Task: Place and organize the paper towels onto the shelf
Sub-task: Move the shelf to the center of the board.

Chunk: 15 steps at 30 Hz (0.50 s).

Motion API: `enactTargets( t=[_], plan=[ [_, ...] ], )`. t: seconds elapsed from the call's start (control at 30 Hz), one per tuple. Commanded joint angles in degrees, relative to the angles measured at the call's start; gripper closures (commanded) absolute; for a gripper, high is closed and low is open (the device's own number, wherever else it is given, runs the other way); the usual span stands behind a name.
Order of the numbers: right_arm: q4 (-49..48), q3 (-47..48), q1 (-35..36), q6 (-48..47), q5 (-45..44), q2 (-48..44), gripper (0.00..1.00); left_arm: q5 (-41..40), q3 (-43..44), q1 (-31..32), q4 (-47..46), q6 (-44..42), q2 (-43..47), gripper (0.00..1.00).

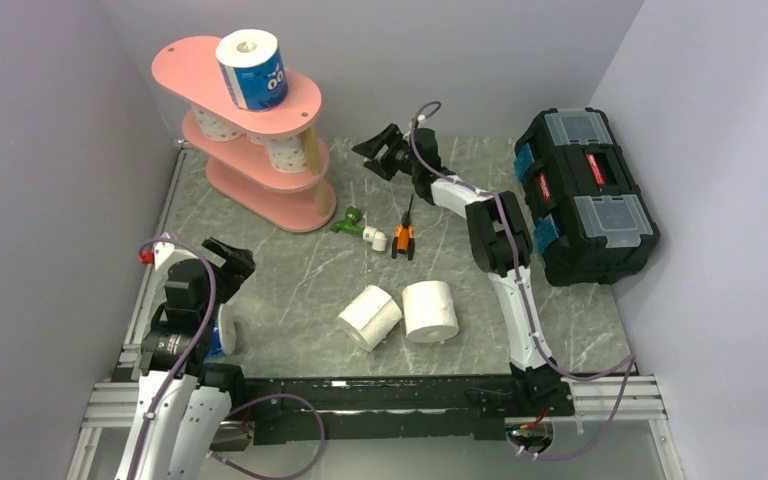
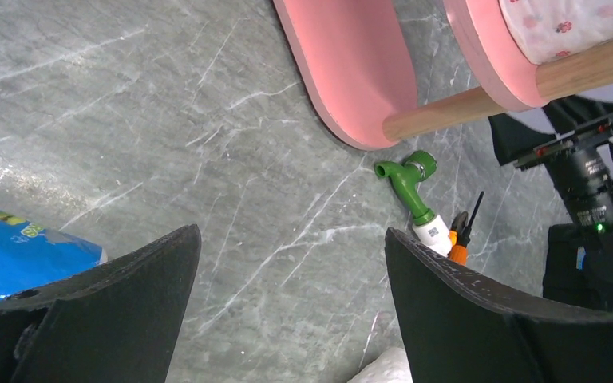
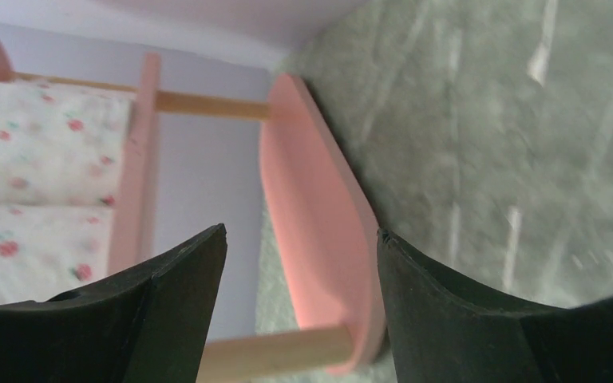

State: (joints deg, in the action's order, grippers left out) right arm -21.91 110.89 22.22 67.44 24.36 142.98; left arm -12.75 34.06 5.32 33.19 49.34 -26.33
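Note:
The pink shelf (image 1: 305, 100) stands at the back left. A blue-wrapped paper towel roll (image 1: 252, 70) sits on its top board, and three pink-dotted rolls (image 1: 285, 152) sit on the middle board. Two plain white rolls (image 1: 370, 316) (image 1: 430, 310) lie on the table near the front. Another blue-wrapped roll (image 1: 222, 335) lies under my left arm and shows at the left wrist view's edge (image 2: 16, 255). My left gripper (image 2: 291, 231) is open over bare table. My right gripper (image 3: 302, 230) is open with nothing in it, facing the shelf's bottom board (image 3: 319, 223) and the dotted rolls (image 3: 40, 159).
A black toolbox (image 1: 585, 195) stands at the right edge. A green-and-white plastic tool (image 1: 360, 227) and an orange-handled tool (image 1: 404, 235) lie between the shelf and my right arm. Grey walls close in the left, back and right sides.

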Motion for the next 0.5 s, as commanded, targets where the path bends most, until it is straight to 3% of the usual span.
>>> enactTargets(
  t=[0.0, 0.27, 0.4, 0.47],
  plan=[
    [-3.44, -11.03, -0.53, -8.04, -4.55, -11.58, 0.28, 1.65, -1.66, -0.22, -3.74, 2.22, 1.26, 0.09],
    [-14.98, -36.11, 2.75, -30.48, -9.5, -31.84, 0.24, 3.97, -2.74, 0.22, -6.12, 2.71, 2.22, 0.09],
    [-17.49, -41.48, 6.11, -39.02, -7.58, -36.61, 0.24, 5.4, -3.54, 1.16, -6.78, 3.78, 3.29, 0.09],
    [-13.43, -41.46, 8.66, -45.03, -9.16, -38.14, 0.25, 5.08, -3.61, 1.45, -6.43, 3.76, 4.03, 0.09]
  ],
)
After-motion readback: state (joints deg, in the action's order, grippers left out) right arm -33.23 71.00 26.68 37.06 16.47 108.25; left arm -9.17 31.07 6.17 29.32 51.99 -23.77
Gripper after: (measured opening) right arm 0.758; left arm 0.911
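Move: The shelf's middle is about 24 cm to the right gripper's left, 3 cm ahead and roughly level with it; its nearer post stands only some 11 cm left and 3 cm back. The blue roll on top is 22 cm left, 4 ahead, 22 above. Below by 13 lie the green pipe, 10 back and 2 left, and the pliers, 11 back and 8 right. From the left gripper the shelf is about 35 cm straight ahead, slightly lower. Draw the empty right gripper away from the shelf's right end, about 12 cm back towards you and a little right, dipping slightly at first and then climbing to end some 7 cm higher. Meanwhile roll it about 35 degrees around its finger line, left side dropping; keep the fingers open and aimed forward-left, touching nothing. ##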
